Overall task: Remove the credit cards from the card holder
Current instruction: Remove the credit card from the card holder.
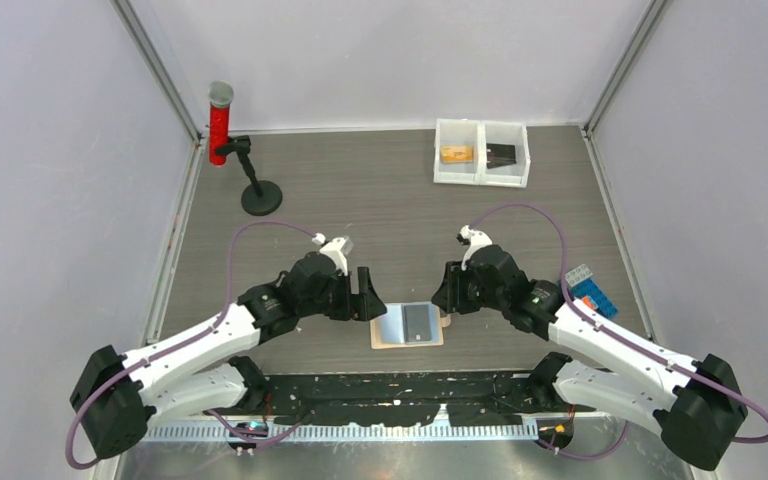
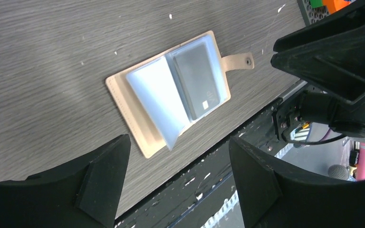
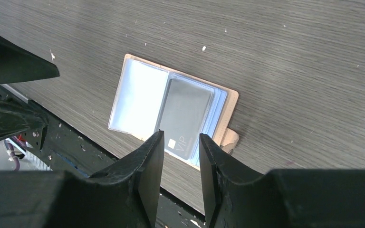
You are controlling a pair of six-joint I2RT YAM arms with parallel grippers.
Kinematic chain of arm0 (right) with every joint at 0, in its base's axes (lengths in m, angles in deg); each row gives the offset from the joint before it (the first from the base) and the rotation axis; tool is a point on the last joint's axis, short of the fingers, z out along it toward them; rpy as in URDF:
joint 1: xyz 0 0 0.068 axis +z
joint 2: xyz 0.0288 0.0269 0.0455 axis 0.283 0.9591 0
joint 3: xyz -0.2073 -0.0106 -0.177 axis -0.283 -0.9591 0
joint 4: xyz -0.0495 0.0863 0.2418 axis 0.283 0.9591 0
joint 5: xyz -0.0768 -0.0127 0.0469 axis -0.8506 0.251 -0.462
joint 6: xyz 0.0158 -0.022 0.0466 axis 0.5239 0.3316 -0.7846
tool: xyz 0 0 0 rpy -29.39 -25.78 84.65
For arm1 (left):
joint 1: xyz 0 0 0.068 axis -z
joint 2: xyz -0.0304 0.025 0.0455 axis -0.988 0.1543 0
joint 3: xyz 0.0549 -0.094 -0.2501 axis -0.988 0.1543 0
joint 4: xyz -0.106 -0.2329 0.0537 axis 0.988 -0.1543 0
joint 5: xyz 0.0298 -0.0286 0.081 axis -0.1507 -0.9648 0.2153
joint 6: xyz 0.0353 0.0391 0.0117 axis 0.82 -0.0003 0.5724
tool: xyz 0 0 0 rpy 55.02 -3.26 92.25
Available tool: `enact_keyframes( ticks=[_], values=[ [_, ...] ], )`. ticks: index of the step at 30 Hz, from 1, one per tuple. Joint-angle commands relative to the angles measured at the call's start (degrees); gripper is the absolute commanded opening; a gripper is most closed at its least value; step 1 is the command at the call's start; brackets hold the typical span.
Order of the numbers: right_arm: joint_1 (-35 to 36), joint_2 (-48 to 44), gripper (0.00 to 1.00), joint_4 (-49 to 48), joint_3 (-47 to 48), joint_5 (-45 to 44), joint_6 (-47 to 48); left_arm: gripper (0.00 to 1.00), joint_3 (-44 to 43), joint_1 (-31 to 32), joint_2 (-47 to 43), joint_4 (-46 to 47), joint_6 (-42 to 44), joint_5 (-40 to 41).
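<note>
The tan card holder (image 1: 377, 335) lies open and flat near the table's front edge, between my two grippers. A dark grey credit card (image 1: 419, 322) sits in its right-hand clear pocket, while a pale glossy sleeve covers the left half. The left wrist view shows the card holder (image 2: 133, 124), the credit card (image 2: 198, 80) and the snap tab (image 2: 237, 61). My left gripper (image 1: 366, 292) (image 2: 178, 142) hangs open just left of the holder, empty. My right gripper (image 1: 448, 290) (image 3: 181, 137) hovers open over the credit card (image 3: 186, 114) marked VIP, with nothing between the fingers.
A white two-compartment bin (image 1: 480, 176) stands at the back, with an orange-tan block (image 1: 455, 154) in its left cell and a dark item (image 1: 501, 154) in its right. A red cylinder (image 1: 220, 125) and a black stand (image 1: 260, 195) are back left. Blue and orange pieces (image 1: 590, 292) lie right.
</note>
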Motion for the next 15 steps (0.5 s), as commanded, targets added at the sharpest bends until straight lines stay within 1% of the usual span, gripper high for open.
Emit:
enact_keyframes(
  ticks=[1,3,6,8,9,12,15],
  values=[
    [0.76,-1.47,0.41,-4.28,-0.74,-2.15,-2.23,0.76,-2.23,-0.24,4.02,9.66,-0.76,-0.81],
    [0.82,-1.34,0.40,-5.43,-1.33,-1.60,-2.40,0.72,-2.15,-0.35,6.26,11.59,-0.99,-1.12],
    [0.83,-0.71,0.41,-7.28,-2.06,0.10,-2.42,0.56,-1.68,-0.82,10.13,14.57,-0.74,-2.91],
    [0.90,-0.04,0.41,-7.92,-2.19,0.27,-2.35,0.47,-1.26,-1.27,12.20,15.86,-0.75,-3.21],
    [0.91,0.32,0.41,-8.06,-2.23,0.17,-2.47,0.45,-0.92,-1.41,13.13,16.30,-0.63,-3.53],
    [0.92,1.76,0.41,-8.47,-2.24,0.10,-2.84,0.43,0.22,-1.43,15.32,20.01,-0.50,-4.66],
    [0.91,3.07,0.41,-8.56,-1.78,0.51,-3.06,0.43,1.57,-1.50,16.95,23.13,-0.73,-5.38]
  ],
)
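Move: The open card holder lies about 7 cm to the left hand's right, some 2 cm back and 10 cm below; the grey credit card in its right sleeve is about 9 cm right and 2 cm back of that hand, and the clasp strap some 15 cm right and 2 cm back. From the right hand, the credit card is roughly 5 cm left, 2 cm back and 9 cm below, the holder's middle 7 cm left and 3 cm back, the strap 1 cm right and 2 cm back. The left hand comes in free above the table towards the open card holder, going right and down with some forward, about 5 cm in all, its wrist hardly turning while its wide-open fingers draw in to a bit over half their gap. The right hand all but hovers above the credit card's side of the holder, easing about 1 cm left and down towards the card with its fingers kept partly open, and neither hand touches anything yet. ##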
